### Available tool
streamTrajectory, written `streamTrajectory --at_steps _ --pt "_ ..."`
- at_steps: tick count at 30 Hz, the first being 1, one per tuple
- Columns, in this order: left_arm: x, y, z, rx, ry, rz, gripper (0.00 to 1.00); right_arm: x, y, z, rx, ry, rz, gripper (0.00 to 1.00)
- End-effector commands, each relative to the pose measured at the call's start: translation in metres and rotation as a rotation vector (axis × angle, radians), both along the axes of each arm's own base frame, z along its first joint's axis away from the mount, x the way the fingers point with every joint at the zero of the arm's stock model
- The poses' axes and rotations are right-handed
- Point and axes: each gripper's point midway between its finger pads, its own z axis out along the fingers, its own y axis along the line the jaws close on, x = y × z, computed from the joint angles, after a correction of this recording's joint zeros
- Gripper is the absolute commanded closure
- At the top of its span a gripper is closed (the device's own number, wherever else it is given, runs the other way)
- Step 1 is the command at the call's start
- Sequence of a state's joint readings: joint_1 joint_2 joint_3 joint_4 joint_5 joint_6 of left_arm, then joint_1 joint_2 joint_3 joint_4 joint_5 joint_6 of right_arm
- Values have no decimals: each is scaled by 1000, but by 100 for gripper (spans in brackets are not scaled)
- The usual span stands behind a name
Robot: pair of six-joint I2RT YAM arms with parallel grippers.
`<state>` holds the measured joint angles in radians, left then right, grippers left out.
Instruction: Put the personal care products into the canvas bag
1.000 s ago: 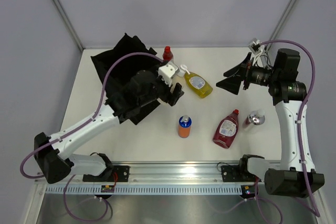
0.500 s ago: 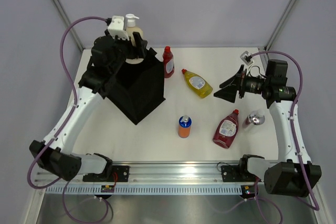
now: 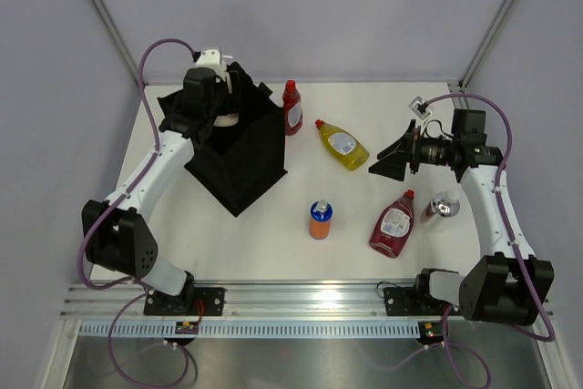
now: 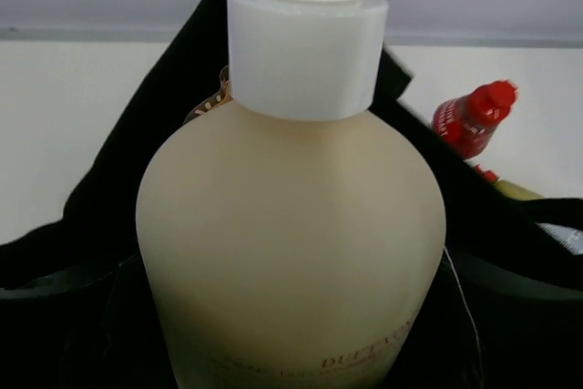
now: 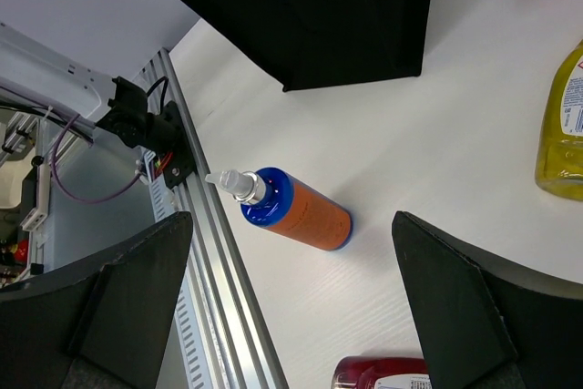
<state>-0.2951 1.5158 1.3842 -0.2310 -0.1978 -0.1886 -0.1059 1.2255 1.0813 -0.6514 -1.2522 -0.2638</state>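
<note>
My left gripper (image 3: 217, 97) is shut on the cream bottle (image 3: 225, 117) and holds it in the open top of the black canvas bag (image 3: 244, 154). In the left wrist view the cream bottle (image 4: 291, 252) with its white cap (image 4: 305, 52) fills the frame, with the bag (image 4: 127, 179) around it. The small red bottle (image 3: 291, 107), yellow bottle (image 3: 342, 145), orange bottle with blue cap (image 3: 320, 220), maroon bottle (image 3: 393, 223) and silvery can (image 3: 444, 207) rest on the table. My right gripper (image 3: 390, 157) is open and empty above the table, and the orange bottle (image 5: 301, 211) shows between its fingers.
The white table (image 3: 273, 243) ends at a metal rail (image 3: 301, 296) along the near edge, which also shows in the right wrist view (image 5: 196, 261). Grey walls and frame posts close the back and sides. The bag stands at the back left.
My left arm has brought the cream bottle from over the table to the right of the bag into its open top. My right gripper has shifted slightly left.
</note>
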Motion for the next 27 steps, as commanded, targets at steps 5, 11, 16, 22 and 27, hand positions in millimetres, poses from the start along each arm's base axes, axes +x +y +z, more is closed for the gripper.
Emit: streamTrajectory --at_steps 5,11,16,22,27 --pt "17 19 9 -56 -111 48 99 3 0 -8 9 -10 29 0" --pt "29 11 -24 -53 -23 12 60 4 -1 -11 3 -6 29 0" --pt "36 5 -42 -67 43 4 18 4 -1 -13 -4 -4 28 0" --pt "38 3 -51 -78 68 -3 1 2 -2 -16 -10 -1 34 1" --pt "38 1 -37 -91 51 -31 1 1 -2 -18 -22 -11 43 1"
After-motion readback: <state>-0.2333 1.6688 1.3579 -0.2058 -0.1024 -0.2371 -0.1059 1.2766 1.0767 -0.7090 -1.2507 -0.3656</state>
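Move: My left hand holds the lotion bottle above the canvas bag. The bag's middle lies about 15 cm below my left hand, 4 cm back and 1 cm to its left. From the same hand the standing red bottle is some 7 cm ahead, 15 cm right and 18 cm down. The yellow bottle lies roughly level ahead, 31 cm right and 25 cm down. From my idle right hand the bag is about 15 cm ahead, 42 cm left and 13 cm lower. I lower the lotion bottle about 10 cm down through the bag's mouth with my left hand, swaying nearly 3 cm left and back again while the fingers tip some 13 degrees further down. At the bottom I open the fingers to full width and let go of the bottle, then ease up about 2 cm and slightly forward, still in the bag. ##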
